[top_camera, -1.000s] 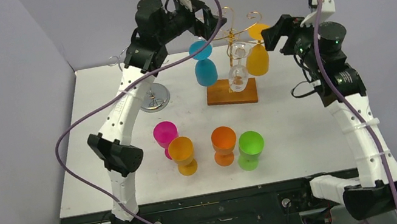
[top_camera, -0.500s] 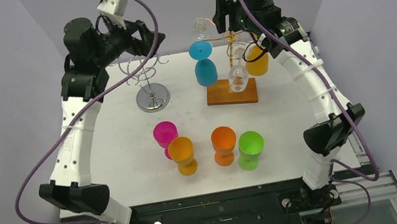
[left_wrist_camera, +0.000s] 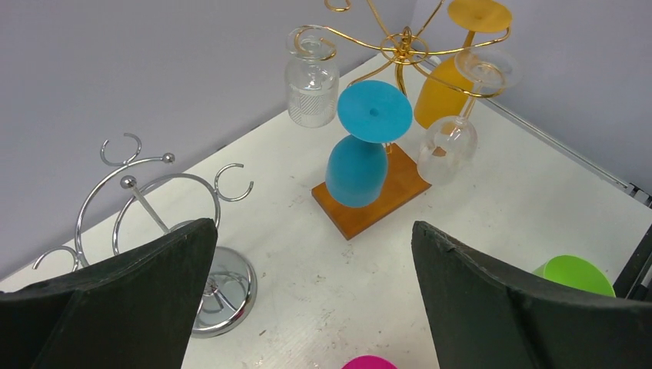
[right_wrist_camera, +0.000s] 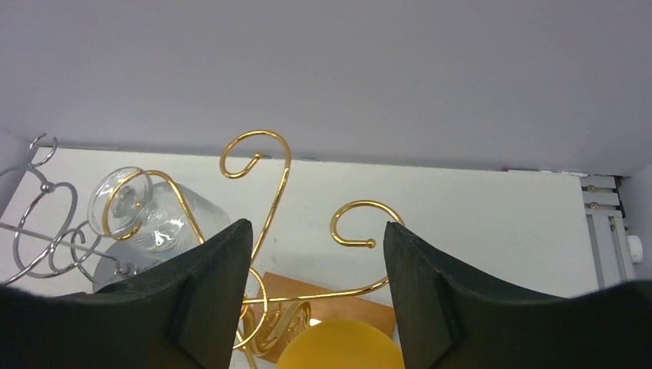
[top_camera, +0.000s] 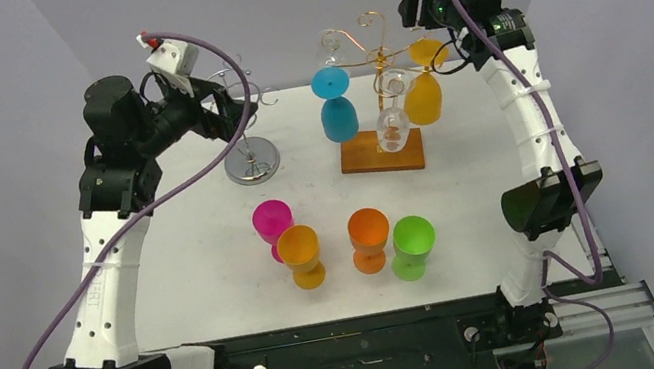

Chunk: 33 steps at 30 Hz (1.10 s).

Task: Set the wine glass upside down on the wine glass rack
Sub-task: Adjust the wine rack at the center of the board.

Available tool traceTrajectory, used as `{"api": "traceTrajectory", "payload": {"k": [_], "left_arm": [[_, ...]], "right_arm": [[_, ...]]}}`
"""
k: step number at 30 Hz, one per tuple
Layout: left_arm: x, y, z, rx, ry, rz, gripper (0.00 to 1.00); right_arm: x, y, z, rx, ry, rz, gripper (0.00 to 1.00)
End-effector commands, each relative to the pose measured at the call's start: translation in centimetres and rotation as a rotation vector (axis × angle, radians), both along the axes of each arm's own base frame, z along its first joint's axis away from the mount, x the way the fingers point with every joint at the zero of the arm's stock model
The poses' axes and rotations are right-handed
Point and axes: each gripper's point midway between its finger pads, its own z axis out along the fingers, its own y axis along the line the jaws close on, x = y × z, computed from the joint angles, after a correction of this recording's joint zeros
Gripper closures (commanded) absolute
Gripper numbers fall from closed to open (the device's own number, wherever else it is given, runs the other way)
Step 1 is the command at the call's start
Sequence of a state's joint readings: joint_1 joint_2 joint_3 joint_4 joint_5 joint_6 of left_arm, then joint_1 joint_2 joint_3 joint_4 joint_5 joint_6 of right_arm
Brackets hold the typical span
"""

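Observation:
A gold wine glass rack (top_camera: 378, 54) on a wooden base stands at the back of the table. A yellow wine glass (top_camera: 424, 96), a blue one (top_camera: 337, 117) and a clear one (top_camera: 391, 124) hang from it upside down. My right gripper (top_camera: 416, 6) hovers just above the yellow glass's foot (right_wrist_camera: 342, 346), its jaws apart over it; I cannot tell whether they touch it. A gold hook (right_wrist_camera: 357, 227) shows in the gap of the right gripper (right_wrist_camera: 317, 224). My left gripper (top_camera: 229, 110) is wide open and holds nothing, high up in front of the silver rack (top_camera: 251, 160).
Magenta (top_camera: 272, 223), amber (top_camera: 301, 255), orange (top_camera: 369, 238) and green (top_camera: 413, 245) cups stand upright near the table's front. A second clear glass (left_wrist_camera: 311, 77) hangs at the gold rack's back left. Grey walls close in the back and sides.
The left arm has swung left, away from the gold rack to in front of the silver rack. The right arm has moved back and slightly left, and its jaws have narrowed over the yellow glass's foot.

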State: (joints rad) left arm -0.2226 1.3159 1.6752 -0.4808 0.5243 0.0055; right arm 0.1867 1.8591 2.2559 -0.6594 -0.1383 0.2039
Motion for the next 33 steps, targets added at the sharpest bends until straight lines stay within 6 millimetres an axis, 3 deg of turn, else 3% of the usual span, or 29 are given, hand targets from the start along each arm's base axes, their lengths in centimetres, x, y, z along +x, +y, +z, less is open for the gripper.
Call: {"api": "traceTrajectory", "payload": {"k": [1, 8, 13, 20, 23, 29, 33], "left_arm": [[-1.2, 0.1, 0.5, 0.011, -0.03, -0.028, 0.04], [-1.2, 0.0, 0.1, 0.012, -0.02, -0.033, 0.03], [-1.2, 0.1, 0.1, 0.015, -0.026, -0.032, 0.03], [-1.0, -0.1, 0.1, 0.001, -0.021, -0.035, 0.02], [-0.8, -0.3, -0.1, -0.004, -0.011, -0.036, 0.02], [-0.7, -0.2, -0.2, -0.005, -0.009, -0.031, 0.02], [-0.9, -0.2, -0.3, -0.003, -0.01, -0.031, 0.02]], "right_arm": [[1.1, -0.3, 1.7, 0.095, -0.046, 0.008, 0.41], [3.3, -1.6, -1.2, 0.307, 0.028, 0.052, 0.5], [4.3, -2.5, -1.6, 0.362, 0.025, 0.06, 0.52], [4.5, -3.2, -2.4, 0.358, 0.031, 0.048, 0.51], [4.5, -2.5, -3.4, 0.394, 0.059, 0.076, 0.58], [4.1, -3.6, -5.1, 0.432, 0.089, 0.068, 0.71], [3.5, -3.7, -4.7, 0.453, 0.075, 0.068, 0.74]]}}
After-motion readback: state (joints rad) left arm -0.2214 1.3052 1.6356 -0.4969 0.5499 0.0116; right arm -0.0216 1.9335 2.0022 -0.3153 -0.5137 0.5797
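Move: The right hand's target is the wine rack's free gold curl, about 5 cm ahead, 3 cm to the right and 7 cm below. The hanging yellow glass is level with the hand fore and aft, 2 cm right and 13 cm below; the rack's empty back curl stands about 8 cm ahead, 5 cm left and 5 cm below. From the left hand, the gold curl lies roughly 19 cm ahead, 34 cm right and 8 cm below. The right hand sinks 6 cm, going forward and right, rolls some 25 degrees and pinches the gold curl. ##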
